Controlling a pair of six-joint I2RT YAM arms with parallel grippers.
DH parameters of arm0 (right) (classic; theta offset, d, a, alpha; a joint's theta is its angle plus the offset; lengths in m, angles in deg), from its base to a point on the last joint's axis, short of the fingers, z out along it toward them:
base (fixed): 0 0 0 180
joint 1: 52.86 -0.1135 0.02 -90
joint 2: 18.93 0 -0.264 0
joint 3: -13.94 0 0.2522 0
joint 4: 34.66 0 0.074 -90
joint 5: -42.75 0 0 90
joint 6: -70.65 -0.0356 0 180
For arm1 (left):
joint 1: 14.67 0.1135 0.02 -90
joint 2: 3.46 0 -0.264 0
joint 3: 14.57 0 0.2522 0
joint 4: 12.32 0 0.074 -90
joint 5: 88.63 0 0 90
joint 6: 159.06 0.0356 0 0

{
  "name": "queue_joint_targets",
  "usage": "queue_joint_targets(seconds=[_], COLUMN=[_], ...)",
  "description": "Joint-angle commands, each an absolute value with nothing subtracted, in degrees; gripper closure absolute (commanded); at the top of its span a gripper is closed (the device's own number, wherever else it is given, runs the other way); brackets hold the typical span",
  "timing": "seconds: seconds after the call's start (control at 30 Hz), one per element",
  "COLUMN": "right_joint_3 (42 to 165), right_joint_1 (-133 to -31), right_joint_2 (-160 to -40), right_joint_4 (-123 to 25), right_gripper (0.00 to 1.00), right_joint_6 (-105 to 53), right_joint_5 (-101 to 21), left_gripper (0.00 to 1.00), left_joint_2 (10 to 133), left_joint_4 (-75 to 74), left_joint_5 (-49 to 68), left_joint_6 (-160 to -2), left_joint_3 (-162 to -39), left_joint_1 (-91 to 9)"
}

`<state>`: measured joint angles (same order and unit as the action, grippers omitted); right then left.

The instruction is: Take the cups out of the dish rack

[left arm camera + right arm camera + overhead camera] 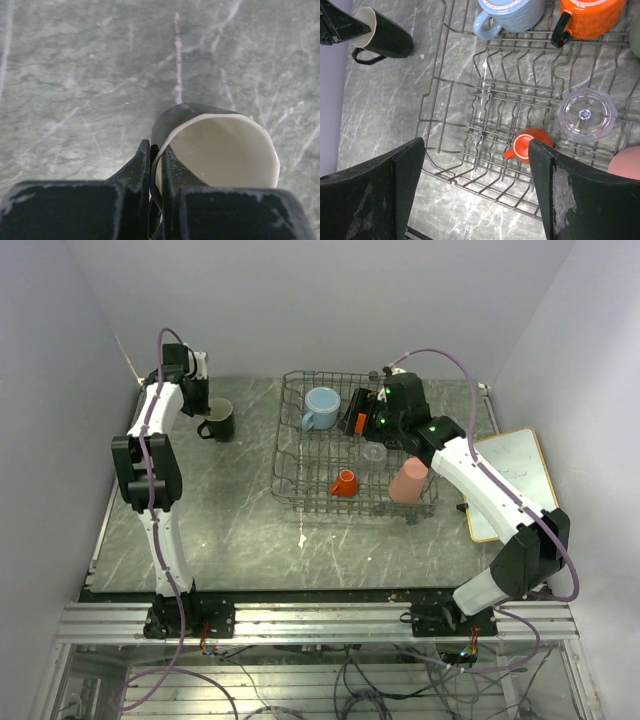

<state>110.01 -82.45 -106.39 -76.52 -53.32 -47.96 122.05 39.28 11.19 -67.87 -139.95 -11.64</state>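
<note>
The grey wire dish rack (288, 455) stands mid-table. In it are a light blue mug (322, 407), an orange mug (590, 17), an upturned clear glass (584, 115), an upturned tiny orange cup (526, 148) and a pink tumbler (408, 480). A sliver of pale green cup (636, 40) shows at the right wrist view's edge. My right gripper (476, 145) hangs open above the rack (435, 95), holding nothing. At the far left my left gripper (156, 150) is shut on the rim wall of the black mug (220, 145), outside the rack. I cannot tell whether the mug (218, 421) rests on the table.
A white board with a wooden frame (512, 485) lies at the right edge of the table, beside the right arm. Walls close in the table at the back and both sides. Grey marbled tabletop (230, 510) lies between the rack and the left arm.
</note>
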Motion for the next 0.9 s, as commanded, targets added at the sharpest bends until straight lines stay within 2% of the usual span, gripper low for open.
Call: queue_joint_targets(seconds=[0.0, 0.47, 0.57, 0.7, 0.87], right_joint_3=[109.4, 108.8, 109.6, 112.8, 120.6], right_joint_1=[-81.9, -81.9, -81.9, -82.4, -84.8], right_joint_2=[-106.4, -109.4, -111.1, -115.7, -124.7], right_joint_4=[-73.3, -71.7, -71.7, -72.6, -73.1], right_gripper=[0.16, 0.16, 0.15, 0.14, 0.14], right_joint_6=[-52.6, -53.5, -53.7, -55.2, -57.6], right_joint_5=[-47.9, -52.5, -53.7, -56.9, -63.1], left_gripper=[0.93, 0.91, 0.75, 0.35, 0.05], left_joint_2=[122.8, 127.3, 127.0, 123.4, 116.3], left_joint_4=[35.5, 36.0, 37.0, 38.3, 42.7], left_joint_5=[7.6, 9.3, 10.1, 10.9, 14.6], left_joint_6=[-67.9, -67.2, -66.6, -66.2, -66.5], left_joint_3=[-145.4, -148.6, -148.8, -147.7, -145.5], left_joint_1=[-9.4, -6.6, -6.5, -6.5, -6.1])
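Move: My left hand has the black mug pinched by its rim, its middle about 4 cm to the right, 1 cm ahead and 5 cm below; its table spot lies some 3 cm ahead, 2 cm left and 11 cm down. From my right hand the blue mug is roughly 16 cm ahead, 7 cm left and 18 cm below; the orange mug is equally far ahead but 5 cm right, and the clear glass 5 cm ahead, 8 cm right and 20 cm down. I carry the black mug about 6 cm left and slightly forward with my left hand, easing it down a little, then open the fingers wide and start to rise off the rim. My right hand, fingers kept open, hangs nearly still, then sinks and reaches forward about 5 cm each way with gathering speed, turning slightly clockwise, towards the blue mug in the rack. ##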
